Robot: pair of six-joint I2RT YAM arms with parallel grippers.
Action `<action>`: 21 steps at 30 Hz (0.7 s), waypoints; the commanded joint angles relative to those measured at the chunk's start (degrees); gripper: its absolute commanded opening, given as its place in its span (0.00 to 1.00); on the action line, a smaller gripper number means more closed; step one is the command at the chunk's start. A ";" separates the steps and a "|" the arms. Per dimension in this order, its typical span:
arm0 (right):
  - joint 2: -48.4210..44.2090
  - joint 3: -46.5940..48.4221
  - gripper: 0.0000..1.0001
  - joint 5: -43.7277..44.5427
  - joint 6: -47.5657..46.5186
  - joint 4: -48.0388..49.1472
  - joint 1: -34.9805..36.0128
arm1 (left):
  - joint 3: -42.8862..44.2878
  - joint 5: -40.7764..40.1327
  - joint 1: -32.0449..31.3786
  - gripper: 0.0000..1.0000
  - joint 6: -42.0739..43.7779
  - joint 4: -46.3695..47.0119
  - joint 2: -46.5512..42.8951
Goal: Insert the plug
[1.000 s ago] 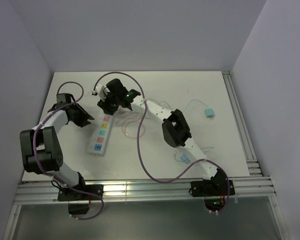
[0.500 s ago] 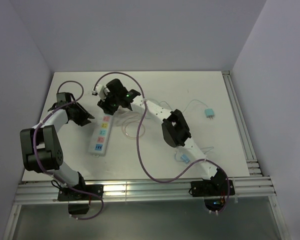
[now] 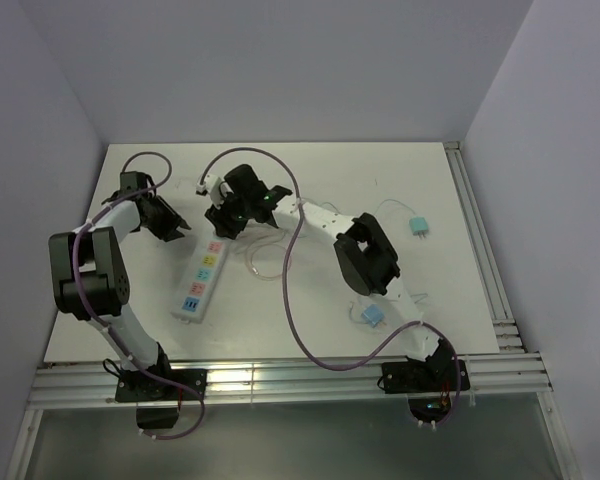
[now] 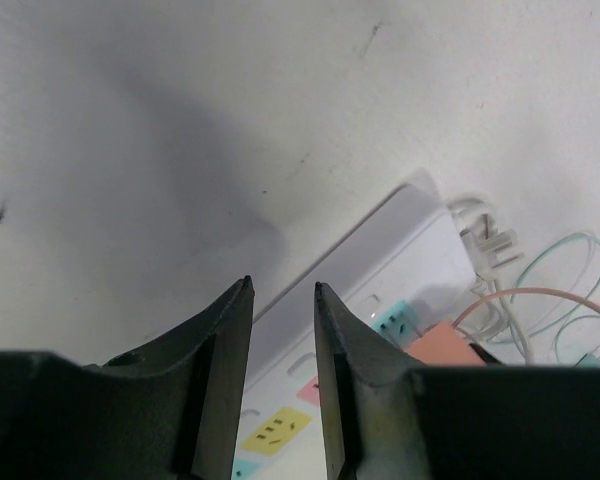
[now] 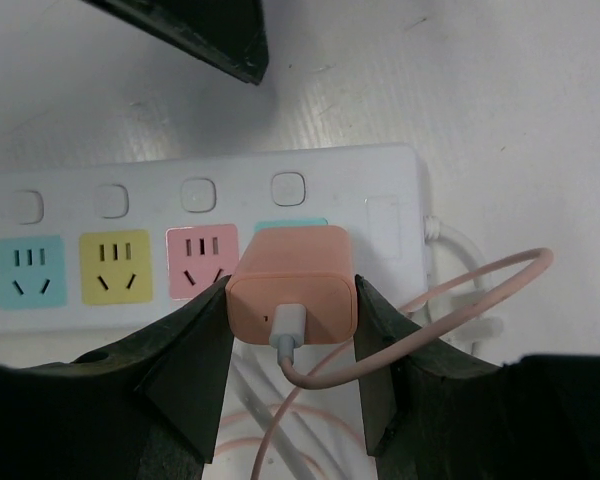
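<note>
The orange plug [image 5: 291, 285] sits squeezed between my right gripper's [image 5: 291, 300] two dark fingers, its pinkish cable curling off to the right. It stands over the teal socket at the cord end of the white power strip [image 5: 130, 205], hiding most of that socket; its prongs are hidden. From above, the right gripper [image 3: 223, 222] is at the far end of the strip [image 3: 202, 280]. My left gripper [image 4: 282, 290] is open with nothing between its fingers, hovering by the strip's [image 4: 380, 265] long edge, left of the orange plug [image 4: 445, 345].
A teal plug [image 3: 417, 226] with a thin cable lies at the right, and a blue plug [image 3: 371, 316] lies near the right arm's base. Loops of pink cable [image 3: 265, 258] lie beside the strip. A purple cable [image 3: 292, 300] hangs along each arm.
The right arm has swung slightly to the right with the plug still held. The left gripper moved a little farther from the bases, and the strip's near end shifted.
</note>
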 commanded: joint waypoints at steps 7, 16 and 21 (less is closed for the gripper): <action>-9.52 -8.91 0.00 1.50 4.84 1.97 0.98 | 2.61 2.23 -5.66 0.35 3.01 -0.01 1.80; -10.50 -7.43 0.00 6.95 8.18 3.84 2.04 | -2.68 1.89 -6.10 0.35 0.63 2.80 -1.01; -7.33 -1.55 0.00 7.83 4.67 -0.64 2.66 | -3.12 -1.80 -5.92 0.38 -0.69 2.37 -3.03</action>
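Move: The orange plug is in my right fingers. The teal top socket lies about 4 cm below that hand, 2 cm left and 1 cm back; the neighbouring pink socket is roughly 5 cm back and 3 cm left of the hand. From my empty left hand the teal socket lies some 10 cm to the right, level fore and aft and 3 cm lower, with the pink one 4 cm back, 8 cm right. The white plug lies roughly 6 cm farther out and 16 cm right. I sweep my left hand about 5 cm right towards the switch side of the power strip, turning slightly clockwise, then sink it some 2 cm while drawing back 2 cm, ending right up against that edge. My right hand keeps its grip on the plug, eases about 2 cm back and 2 cm right over the teal socket, turns a little clockwise and lifts about 1 cm at the end. ##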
